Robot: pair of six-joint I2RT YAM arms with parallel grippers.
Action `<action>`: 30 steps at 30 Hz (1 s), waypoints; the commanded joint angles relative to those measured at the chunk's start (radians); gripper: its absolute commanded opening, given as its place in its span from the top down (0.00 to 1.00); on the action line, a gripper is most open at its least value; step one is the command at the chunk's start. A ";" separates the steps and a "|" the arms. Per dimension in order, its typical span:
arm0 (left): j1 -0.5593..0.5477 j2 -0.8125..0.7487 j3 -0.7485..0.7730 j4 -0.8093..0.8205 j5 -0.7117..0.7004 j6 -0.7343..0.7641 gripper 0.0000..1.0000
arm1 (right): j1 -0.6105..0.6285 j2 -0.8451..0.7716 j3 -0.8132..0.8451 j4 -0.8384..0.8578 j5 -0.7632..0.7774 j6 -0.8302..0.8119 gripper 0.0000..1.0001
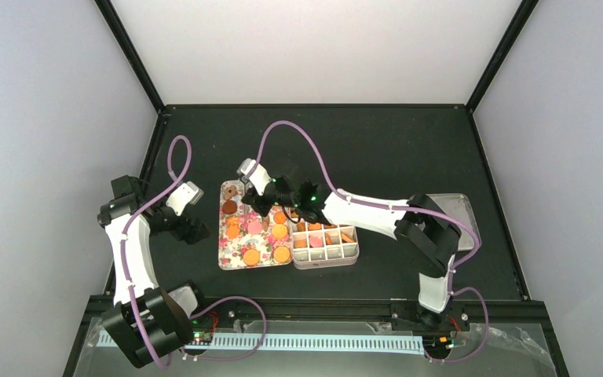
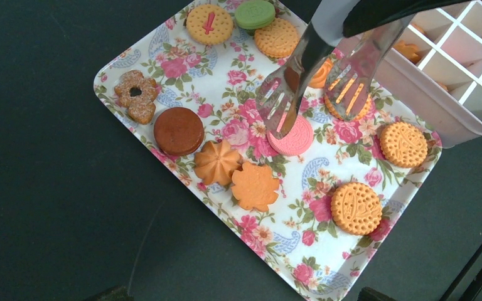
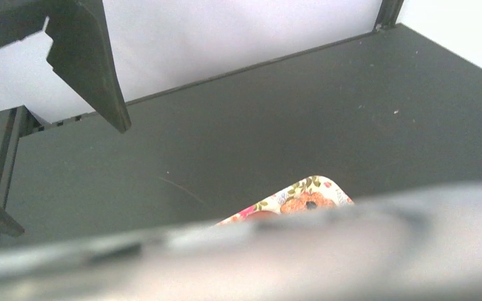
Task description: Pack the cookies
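Several cookies (image 2: 355,207) lie on the flower-patterned tray (image 2: 326,254): orange rounds, a brown one (image 2: 178,131), a green one (image 2: 255,13) and a pink one (image 2: 300,138). My right gripper (image 1: 271,195) reaches over the tray (image 1: 221,228) and is shut on the metal tongs (image 2: 307,59). One slotted blade hangs over the pink cookie, the other over an orange cookie (image 2: 345,108). The tongs (image 3: 276,251) blur across the lower right wrist view. My left gripper (image 1: 196,228) stands open left of the tray, empty, its fingertips (image 2: 110,293) at the frame's bottom edge.
A white divided box (image 1: 326,245) sits against the tray's right side, with orange cookies in some compartments; its wall (image 2: 414,81) shows in the left wrist view. A silver metal tray (image 1: 462,210) lies at the right under my right arm. Black mat (image 1: 361,149) stretches behind.
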 commanded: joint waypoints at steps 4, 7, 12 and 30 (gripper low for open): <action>0.007 -0.004 0.023 -0.017 0.030 0.016 0.04 | -0.001 -0.051 -0.029 0.085 -0.019 -0.031 0.94; 0.008 -0.005 0.027 -0.021 0.034 0.015 0.04 | -0.001 -0.082 -0.045 0.093 -0.046 -0.042 0.93; 0.007 -0.014 0.048 -0.156 0.214 0.179 0.01 | -0.003 -0.165 -0.026 0.034 -0.148 -0.093 0.90; -0.369 -0.099 0.251 -0.399 0.641 0.190 0.01 | -0.058 -0.305 0.304 -0.594 -0.812 -0.381 0.92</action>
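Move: The tongs, held in the right hand, have their middle some 15 cm to the right of the open left hand, 4 cm ahead and 4 cm lower. From the right hand, the left gripper is about 17 cm left, 4 cm back and slightly lower; the pink cookie is 3 cm left and 17 cm down, the chocolate cookie 11 cm left and 7 cm ahead, the compartment box 17 cm right and 5 cm back. Right hand lifts the held tongs about 18 cm, drawing back and turning counter-clockwise; open left rises rightward towards them. ##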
